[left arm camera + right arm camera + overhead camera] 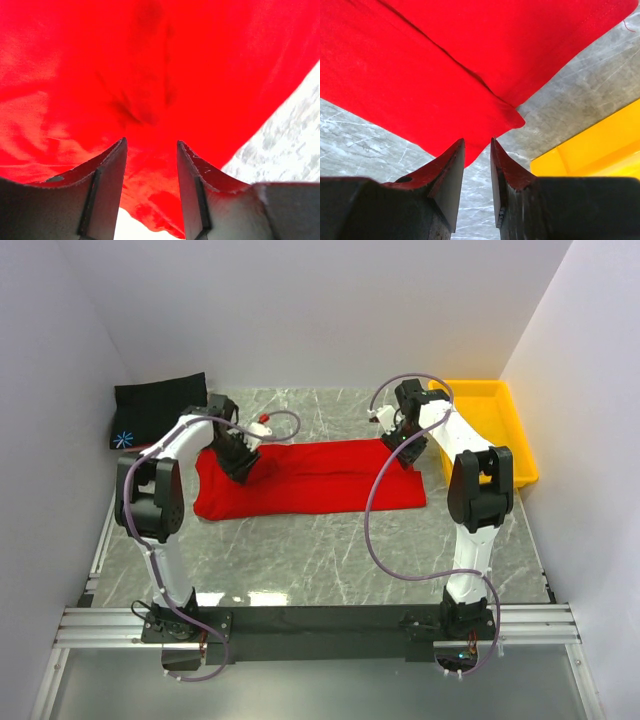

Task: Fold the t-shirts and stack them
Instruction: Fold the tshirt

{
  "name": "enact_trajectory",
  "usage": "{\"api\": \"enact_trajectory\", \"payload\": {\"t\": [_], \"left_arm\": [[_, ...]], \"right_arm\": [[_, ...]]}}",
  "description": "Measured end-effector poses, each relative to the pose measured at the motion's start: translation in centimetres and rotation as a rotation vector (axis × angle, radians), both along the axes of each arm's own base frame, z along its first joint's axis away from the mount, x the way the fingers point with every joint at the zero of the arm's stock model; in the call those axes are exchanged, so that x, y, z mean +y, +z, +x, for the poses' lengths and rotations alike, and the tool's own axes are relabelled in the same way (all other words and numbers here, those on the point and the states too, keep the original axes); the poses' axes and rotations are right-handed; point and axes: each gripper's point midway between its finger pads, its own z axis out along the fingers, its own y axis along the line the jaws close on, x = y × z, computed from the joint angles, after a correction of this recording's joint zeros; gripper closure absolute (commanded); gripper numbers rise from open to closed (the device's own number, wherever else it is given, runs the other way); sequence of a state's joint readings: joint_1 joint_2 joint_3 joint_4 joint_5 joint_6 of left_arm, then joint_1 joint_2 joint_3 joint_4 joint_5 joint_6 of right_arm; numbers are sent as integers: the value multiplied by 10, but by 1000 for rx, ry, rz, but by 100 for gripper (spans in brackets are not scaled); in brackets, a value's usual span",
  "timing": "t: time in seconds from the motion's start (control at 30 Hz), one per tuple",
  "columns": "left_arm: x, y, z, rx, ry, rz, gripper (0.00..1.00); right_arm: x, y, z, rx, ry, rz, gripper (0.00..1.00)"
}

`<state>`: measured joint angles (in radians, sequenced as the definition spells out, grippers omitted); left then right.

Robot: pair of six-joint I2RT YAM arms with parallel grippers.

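Note:
A red t-shirt (320, 480) lies folded into a long band across the middle of the table. My left gripper (240, 466) is low over its left part. In the left wrist view this gripper (151, 143) stands open, with red cloth (150, 75) below and ahead of the fingers and none pinched. My right gripper (405, 453) hangs at the shirt's right end. Its jaws (477, 142) are open by a narrow gap with nothing between them, just short of the red cloth's (445, 65) corner. A black t-shirt (160, 405) with a starburst mark (123, 438) lies at the back left.
A yellow tray (495, 425) stands at the back right, close beside the right gripper, and its corner (590, 150) shows in the right wrist view. White walls close in the grey marble table (320, 560) on three sides.

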<state>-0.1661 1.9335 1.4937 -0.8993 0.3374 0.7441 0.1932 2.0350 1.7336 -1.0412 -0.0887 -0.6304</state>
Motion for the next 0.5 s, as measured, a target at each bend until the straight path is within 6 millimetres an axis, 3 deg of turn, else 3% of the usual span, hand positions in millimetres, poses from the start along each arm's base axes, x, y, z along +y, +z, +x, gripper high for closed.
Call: {"api": "enact_trajectory", "payload": {"t": [0.1,0.3,0.5], "left_arm": [[-10,14,16,-54,17,-28,50],[-49,32,33,-125,29,-79,49],[-74,23,54,-140,85,-96,48]], "right_arm": [[1,0,0,2,0,4,66],[0,-5,-5,17,-1,4,67],[-4,-8,-9,31,-13,2,67]]}}
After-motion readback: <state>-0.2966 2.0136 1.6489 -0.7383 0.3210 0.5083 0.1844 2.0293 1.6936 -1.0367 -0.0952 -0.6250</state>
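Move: The red t-shirt's far edge, at the stretch the left hand seems headed for, lies about 8 cm ahead, 9 cm to its right and 3 cm below. The left end of the shirt's long seam is about 11 cm to that hand's right, nearly level in reach. The shirt's left edge lies 11 cm to its left, level with it. From the right hand, the same stretch of far edge is about 33 cm left, 4 cm ahead and 5 cm down. The folded shirt's far edge is what the left hand closes in on. Its fingers stay about half open as it swings right and forward across the cloth, roughly 9 cm in all, rising about 3 cm at first and starting to sink near the end. The wrist tilts about 10 degrees on the way; no grip on the cloth is made. ##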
